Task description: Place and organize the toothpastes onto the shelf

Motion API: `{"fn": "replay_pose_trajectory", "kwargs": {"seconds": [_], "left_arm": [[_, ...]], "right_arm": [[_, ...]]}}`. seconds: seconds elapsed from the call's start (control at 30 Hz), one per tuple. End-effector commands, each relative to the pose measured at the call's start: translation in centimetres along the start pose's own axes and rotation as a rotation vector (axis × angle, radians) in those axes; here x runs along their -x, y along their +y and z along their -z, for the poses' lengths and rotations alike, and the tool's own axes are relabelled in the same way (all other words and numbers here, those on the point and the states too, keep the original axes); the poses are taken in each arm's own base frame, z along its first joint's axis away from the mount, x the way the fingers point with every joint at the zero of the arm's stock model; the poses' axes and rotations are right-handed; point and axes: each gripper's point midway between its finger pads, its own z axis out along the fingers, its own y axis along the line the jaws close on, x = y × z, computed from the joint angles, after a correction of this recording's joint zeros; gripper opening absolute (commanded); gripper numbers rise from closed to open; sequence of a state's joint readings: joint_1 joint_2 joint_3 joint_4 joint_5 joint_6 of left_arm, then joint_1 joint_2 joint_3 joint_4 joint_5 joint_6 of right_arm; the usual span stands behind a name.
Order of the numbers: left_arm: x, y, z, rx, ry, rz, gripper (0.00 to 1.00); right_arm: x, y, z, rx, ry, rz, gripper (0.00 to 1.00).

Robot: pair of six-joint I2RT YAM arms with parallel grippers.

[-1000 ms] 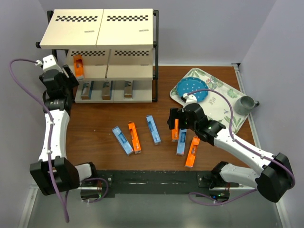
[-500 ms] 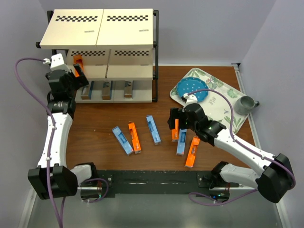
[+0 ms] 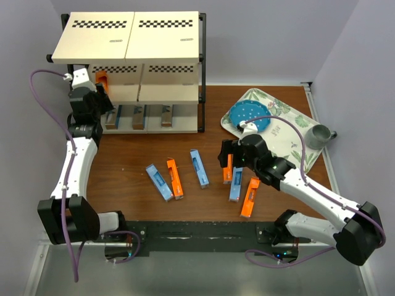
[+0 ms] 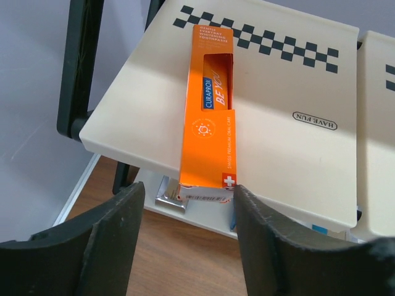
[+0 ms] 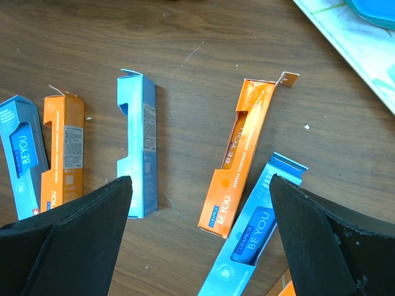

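The shelf (image 3: 126, 37) stands at the back left. An orange toothpaste (image 4: 210, 117) lies lengthwise on its middle board (image 4: 290, 148), near end at the front edge. My left gripper (image 4: 190, 209) is open just in front of that end; its right finger is at the carton's corner and its left finger is apart from it. Three silver-grey toothpastes (image 3: 138, 117) lie on the bottom tier. Several orange and light blue toothpastes (image 3: 199, 168) lie on the table. My right gripper (image 5: 199, 185) hangs wide open over an orange one (image 5: 237, 160) and a light blue one (image 5: 256, 234), holding nothing.
A floral tray (image 3: 290, 145) at the right carries a blue dotted plate (image 3: 250, 116). A grey mug (image 3: 320, 135) stands at its right edge. The shelf's black post (image 4: 83, 68) is close on the left of my left gripper, and a wall runs along that side.
My left gripper has moved right and closer to the front of the middle tier, and its jaws have narrowed. The orange carton stays on the board. The right arm is still.
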State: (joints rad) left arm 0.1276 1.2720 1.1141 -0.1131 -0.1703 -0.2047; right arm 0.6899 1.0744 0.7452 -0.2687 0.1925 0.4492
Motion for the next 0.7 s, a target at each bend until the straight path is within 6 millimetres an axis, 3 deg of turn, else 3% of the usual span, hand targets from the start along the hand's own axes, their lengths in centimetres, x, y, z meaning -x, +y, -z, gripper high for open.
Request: {"fn": "replay_pose_trajectory", "kwargs": {"seconds": [0.0, 0.37, 0.67], "left_arm": [[2.2, 0.8, -0.5, -0.003, -0.079, -0.029, 0.56], [2.2, 2.3, -1.9, -0.06, -0.092, -0.121, 0.47], [2.7, 4.0, -2.8, -0.067, -0.123, -0.1, 0.35]], "right_arm": [[1.3, 0.2, 0.4, 0.003, -0.054, 0.013, 0.97], [1.4, 0.2, 0.5, 0.006, -0.057, 0.015, 0.97], [1.3, 0.2, 0.4, 0.002, -0.052, 0.019, 0.97]]}}
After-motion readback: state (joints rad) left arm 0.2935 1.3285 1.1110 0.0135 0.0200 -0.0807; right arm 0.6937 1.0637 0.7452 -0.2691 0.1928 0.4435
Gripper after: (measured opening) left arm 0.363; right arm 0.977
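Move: The orange toothpaste lies on the middle shelf, its near end just beyond the left fingertips and its middle about 9 cm ahead, 2 cm right, at roughly hand height. The shelf's black left post stands some 6 cm ahead and 8 cm left. On the shelf below, around 17 cm down, a silver toothpaste lies 9 cm ahead and straight below, its neighbour 9 cm ahead and 11 cm right. From the right hand, the orange toothpaste is about 25 cm ahead, 46 cm left, 13 cm higher. The orange toothpaste's near end is pushed along to the left by the left gripper's right finger, already beside its right front corner, as the hand travels about 5 cm left towards the shelf's end post, easing only about a centimetre forward. The half-open fingers narrow to roughly a third open, the hand rolling slightly, left side up, and the right fingertip ends against the near end face. ##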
